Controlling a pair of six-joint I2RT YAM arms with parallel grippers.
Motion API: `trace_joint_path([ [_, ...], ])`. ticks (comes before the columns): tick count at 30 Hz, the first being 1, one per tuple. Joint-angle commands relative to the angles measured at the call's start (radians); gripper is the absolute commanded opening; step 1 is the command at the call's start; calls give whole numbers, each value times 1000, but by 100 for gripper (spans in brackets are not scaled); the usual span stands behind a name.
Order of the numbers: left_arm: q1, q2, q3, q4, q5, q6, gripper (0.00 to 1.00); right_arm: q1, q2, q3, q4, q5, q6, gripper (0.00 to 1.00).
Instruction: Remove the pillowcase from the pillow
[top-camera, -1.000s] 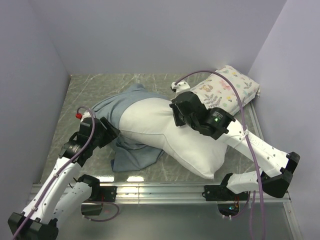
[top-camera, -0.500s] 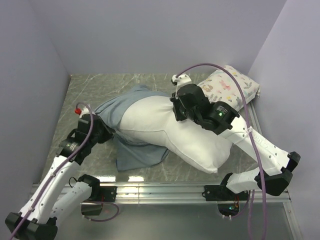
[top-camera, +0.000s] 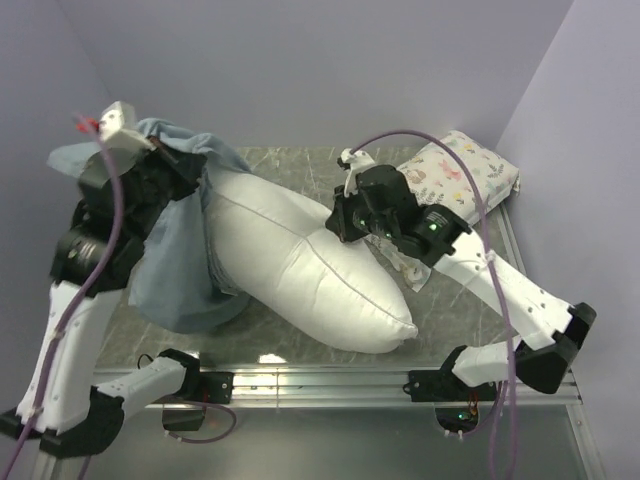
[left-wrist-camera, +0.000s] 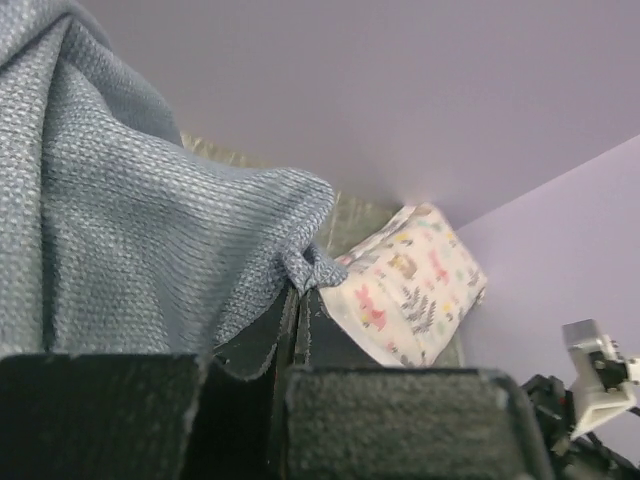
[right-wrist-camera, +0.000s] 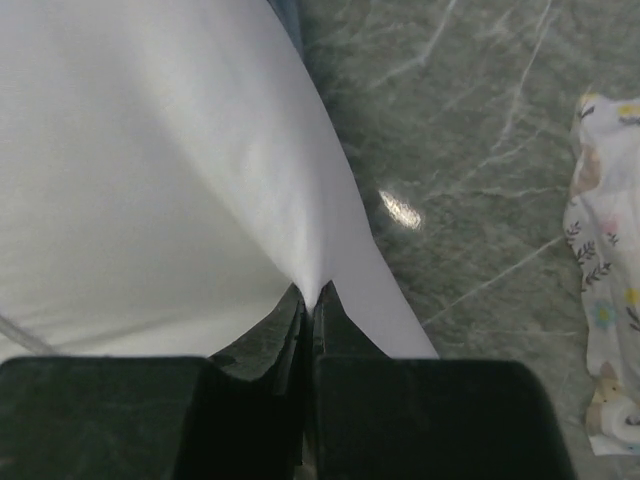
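The pillowcase (top-camera: 175, 275) shows its grey-blue side and hangs in a limp fold at the left, still round the left end of the pillow (top-camera: 300, 265). My left gripper (top-camera: 183, 160) is raised high at the far left and is shut on a bunched edge of the pillowcase (left-wrist-camera: 120, 220); the left wrist view shows fabric pinched at the left gripper's tips (left-wrist-camera: 303, 288). The plump white pillow lies slanted across the table. My right gripper (top-camera: 338, 218) is shut on a pinch of the pillow's cloth (right-wrist-camera: 150, 180), which rises between the right gripper's tips (right-wrist-camera: 311, 298).
A smaller flower-printed pillow (top-camera: 455, 180) lies at the back right against the wall, partly under my right arm. Lilac walls close in the left, back and right. The marbled grey tabletop (right-wrist-camera: 480, 140) shows beside the pillow. A metal rail (top-camera: 320, 378) runs along the near edge.
My left gripper has shut on the pillowcase and lifted it high toward the back left, drawing it along the pillow. The pillow's left end has risen. The right gripper has kept its pinch.
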Motion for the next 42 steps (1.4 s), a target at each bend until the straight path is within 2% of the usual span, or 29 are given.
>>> trace_joint_path([
  [1, -9, 163, -77, 106, 58, 19, 0, -73, 48, -125, 180, -86, 35, 0],
  [4, -23, 255, -181, 163, 54, 5, 0, -119, 136, -169, 220, -100, 36, 2],
  [6, -29, 301, -252, 225, 60, -13, 0, -144, 179, -137, 212, -89, 25, 11],
  [7, -30, 343, -272, 246, 63, -30, 0, -147, 209, -115, 198, -54, 19, 24],
  [10, -38, 413, -329, 311, 55, -62, 0, -147, 210, 1, 137, 88, -10, 54],
  [13, -38, 475, -341, 349, 52, -80, 0, -147, 161, 150, 70, 160, -41, 70],
  [14, -38, 490, -336, 355, 52, -82, 0, -145, 147, 184, 45, 214, -53, 73],
  [16, -38, 525, -329, 364, 58, -87, 0, -129, 103, 255, 31, 246, -70, 77],
  [19, -38, 579, -297, 372, 80, -82, 0, -46, 47, 241, 42, 309, -125, 81],
  [27, -38, 686, -142, 312, 100, -79, 0, 224, 52, -74, 177, 408, -156, 85],
  [32, -38, 726, -74, 288, 112, -68, 0, 279, 186, -168, 284, 469, -188, 91],
  [39, -38, 753, -45, 276, 135, -56, 0, 301, 347, -165, 321, 512, -190, 95],
  [42, -38, 753, -42, 285, 141, -48, 0, 306, 354, -179, 338, 550, -184, 95],
])
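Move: My left hand still holds the pillowcase high; the bare pillow's middle is about 23 cm to its right, 2 cm back and 31 cm below. My right hand pinches the pillow's upper side, whose middle lies roughly 5 cm left, level fore and aft, and 16 cm below. From the right hand, the pillowcase mouth is some 28 cm left, 5 cm ahead and 14 cm below, and the printed pillow about 27 cm ahead, 24 cm right and 27 cm below. I swing my left hand down about 24 cm and forward, then carry on level forward and right, fingers pitching down some 25 degrees, still gripping the pillowcase. My right hand dips forward and down, opens and lets go of the pillow, arcs up and back, then left and down until its wide-open fingers straddle a fold of pillow nearer the pillowcase. ##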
